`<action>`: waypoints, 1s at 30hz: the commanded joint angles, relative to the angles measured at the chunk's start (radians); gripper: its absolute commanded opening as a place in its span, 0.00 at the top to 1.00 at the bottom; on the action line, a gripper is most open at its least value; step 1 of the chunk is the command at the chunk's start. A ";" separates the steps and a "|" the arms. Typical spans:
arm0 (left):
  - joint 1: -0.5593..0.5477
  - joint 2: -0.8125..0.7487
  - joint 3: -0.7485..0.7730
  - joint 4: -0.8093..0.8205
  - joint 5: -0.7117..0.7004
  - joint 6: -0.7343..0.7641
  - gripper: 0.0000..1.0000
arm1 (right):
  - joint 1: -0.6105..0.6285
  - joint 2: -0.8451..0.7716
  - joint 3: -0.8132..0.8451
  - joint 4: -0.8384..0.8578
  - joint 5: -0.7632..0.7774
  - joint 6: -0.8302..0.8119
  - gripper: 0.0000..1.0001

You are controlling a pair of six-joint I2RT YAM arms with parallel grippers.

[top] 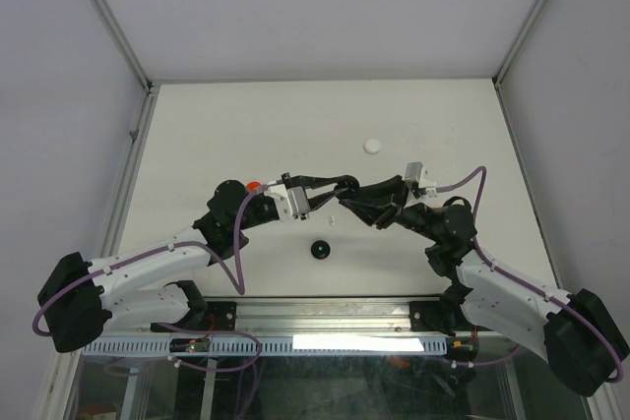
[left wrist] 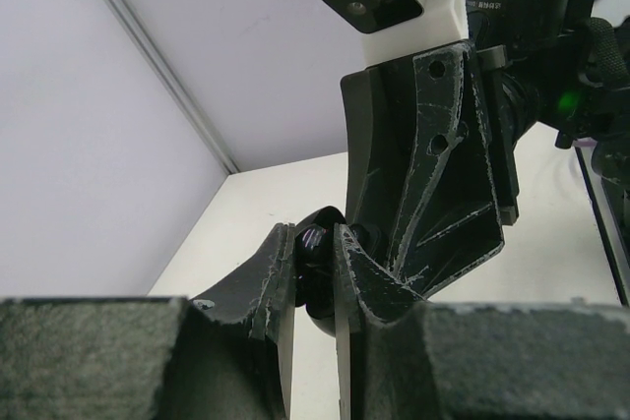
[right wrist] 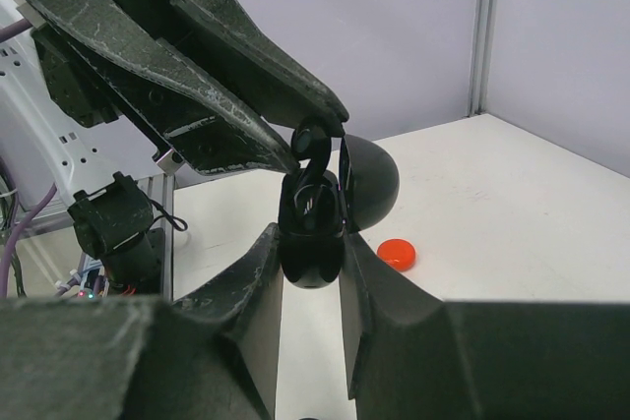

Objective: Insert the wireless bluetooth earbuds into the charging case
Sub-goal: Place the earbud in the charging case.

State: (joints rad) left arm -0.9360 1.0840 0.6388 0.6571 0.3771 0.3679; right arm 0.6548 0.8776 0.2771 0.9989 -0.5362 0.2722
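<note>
My two grippers meet above the middle of the table. The right gripper [right wrist: 311,235] is shut on the black charging case [right wrist: 311,253], whose lid [right wrist: 372,179] stands open behind it. From the upper left, the left gripper [left wrist: 315,235] is shut on a black earbud [right wrist: 313,141], held at the case's open mouth with its stem pointing down into it. In the left wrist view the earbud [left wrist: 317,248] shows as a glossy black lump pinched between the fingertips. From the top view the left gripper [top: 340,189] and right gripper [top: 360,196] hide the case and the bud.
A red round disc [top: 253,186] lies beside the left arm's wrist; it is the red disc [right wrist: 396,254] behind the case. A white disc [top: 372,146] lies farther back, a black disc [top: 320,249] near the front. A tiny white piece [top: 333,219] lies under the grippers.
</note>
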 commanded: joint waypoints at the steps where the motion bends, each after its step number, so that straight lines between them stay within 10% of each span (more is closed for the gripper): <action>1: -0.020 -0.034 -0.007 0.001 0.052 0.014 0.84 | 0.001 -0.004 0.052 0.059 0.013 0.003 1.00; 30: -0.032 -0.114 0.011 -0.103 -0.008 -0.081 0.55 | 0.000 -0.033 0.039 -0.008 0.053 -0.077 1.00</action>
State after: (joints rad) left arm -0.9565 1.0275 0.6285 0.5571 0.4122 0.3553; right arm 0.6571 0.8722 0.2771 0.9802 -0.5194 0.2398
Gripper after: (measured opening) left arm 0.407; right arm 0.271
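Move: The left hand still pinches the black earbud at the mouth of the open charging case, whose middle lies about 2 cm to its right and 2 cm below. The right hand keeps that case between its fingertips, roughly 1 cm to its left and 1 cm up. Down on the table, some 28 cm below the left hand, a black disc lies about 5 cm left and 1 cm ahead, and a white earbud about 9 cm ahead and 2 cm left. The left fingers ease open and let go of the black earbud at the mouth of the charging case, while the hand draws back towards the robot by about 2 cm and sinks roughly 1 cm, with only a slight clockwise turn. Still opening wider at the end, its tips stand clear on the case's near side, as the right hand stays in place and keeps its hold on the case, lid open. ##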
